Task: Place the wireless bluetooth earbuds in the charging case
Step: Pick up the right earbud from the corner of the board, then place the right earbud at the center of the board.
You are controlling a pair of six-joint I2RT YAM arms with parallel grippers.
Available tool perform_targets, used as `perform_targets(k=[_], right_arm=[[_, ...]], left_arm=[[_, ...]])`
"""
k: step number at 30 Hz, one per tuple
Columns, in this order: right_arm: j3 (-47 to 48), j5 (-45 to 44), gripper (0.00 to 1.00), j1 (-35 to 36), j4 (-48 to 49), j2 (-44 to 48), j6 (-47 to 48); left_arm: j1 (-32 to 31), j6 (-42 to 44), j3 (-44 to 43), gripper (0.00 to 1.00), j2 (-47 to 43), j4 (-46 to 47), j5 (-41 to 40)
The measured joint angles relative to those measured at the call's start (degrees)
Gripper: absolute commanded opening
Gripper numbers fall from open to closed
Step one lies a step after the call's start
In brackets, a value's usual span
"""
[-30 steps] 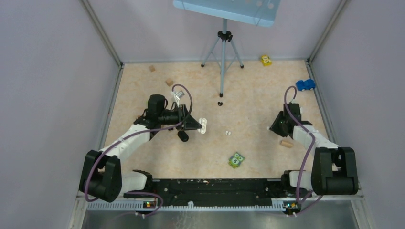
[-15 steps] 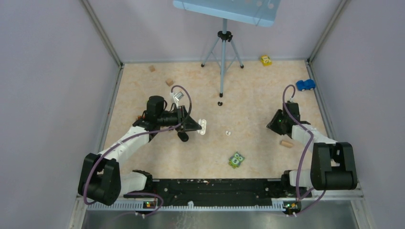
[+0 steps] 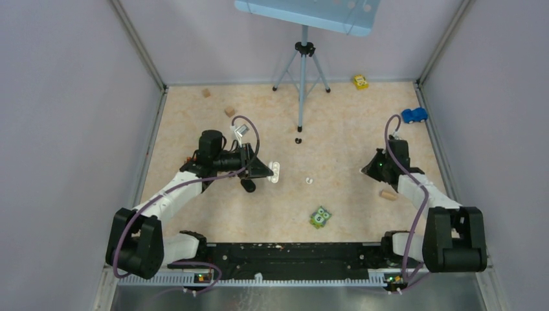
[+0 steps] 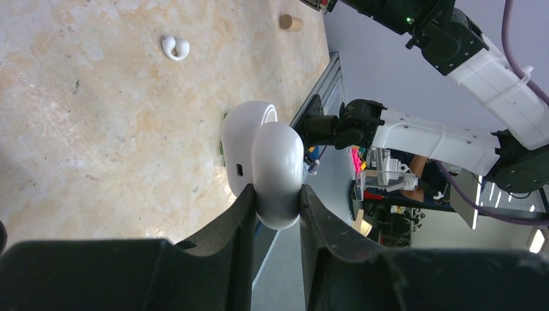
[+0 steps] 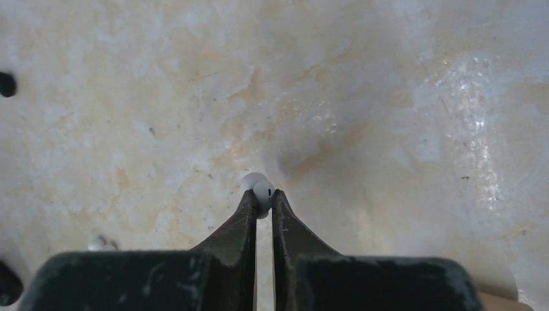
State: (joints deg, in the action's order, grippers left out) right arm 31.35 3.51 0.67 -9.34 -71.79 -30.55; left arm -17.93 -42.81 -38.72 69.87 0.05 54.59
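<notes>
My left gripper [image 3: 267, 170] is shut on the white charging case [image 3: 276, 171], holding it off the table with the lid open; in the left wrist view the fingers [image 4: 243, 214] pinch the case [image 4: 265, 155] at its rounded end. My right gripper [image 5: 261, 196] is shut on a white earbud [image 5: 259, 188] at its tips, low over the table; the top view has it at the right [image 3: 366, 170]. Another white earbud [image 3: 309, 180] lies on the table between the arms [image 4: 175, 47]. One black earbud lies near the tripod foot.
A black pebble-shaped case [image 3: 248, 184] lies under the left gripper. A tripod [image 3: 302, 71] stands at the back centre. An owl toy [image 3: 320, 217], a wooden cylinder [image 3: 388, 194], a blue car [image 3: 414, 115], a yellow toy [image 3: 360, 81] and wooden cubes [image 3: 229, 111] are scattered about.
The right gripper has closed on the white earbud. The left arm and the case have not moved.
</notes>
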Motion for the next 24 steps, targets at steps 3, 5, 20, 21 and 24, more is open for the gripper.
perform_targets(k=[3, 5, 20, 21, 24], right_arm=[[-0.2, 4.4, 0.00, 0.0, -0.5, 3.5, 1.8], [-0.2, 9.4, 0.00, 0.0, -0.5, 6.0, 3.2], [10.0, 35.8, 0.00, 11.8, -6.6, 9.0, 9.8], [10.9, 36.0, 0.00, 12.0, -7.2, 8.5, 10.2], [13.3, 34.7, 0.00, 12.0, -9.3, 5.2, 11.6]], left_arm=[[0.0, 0.1, 0.0, 0.02, 0.0, 0.0, 0.2], [0.0, 0.4, 0.0, 0.02, 0.0, 0.0, 0.9], [-1.0, 4.4, -3.4, 0.03, 1.0, 0.9, 6.3], [-1.0, 4.5, -3.4, 0.03, 1.2, 0.9, 6.3], [-1.0, 4.8, -3.4, 0.03, 1.4, 0.9, 6.3]])
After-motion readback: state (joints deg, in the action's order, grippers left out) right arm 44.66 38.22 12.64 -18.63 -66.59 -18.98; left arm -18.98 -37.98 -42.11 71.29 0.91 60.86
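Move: The right fingers already hold the white earbud just above the board. The open white case they carry it towards is roughly 34 cm to their left, 7 cm back and 14 cm higher. The other white earbud lies 20 cm left and 3 cm back, the green owl block 18 cm left and 16 cm back, the wooden cylinder 8 cm right and 8 cm back, all about 2 cm lower. For the left hand, the case is in its fingertips, about 2 cm to the right. Keeping its pinch on the white earbud, the right hand lifts away from the board and sweeps about 15 cm left and 12 cm up towards the case, drifting slightly back and turning some 45 degrees counter-clockwise so the fingers swing round to the left. The left hand keeps its grip on the case, raising it about 2 cm with a small clockwise turn. ##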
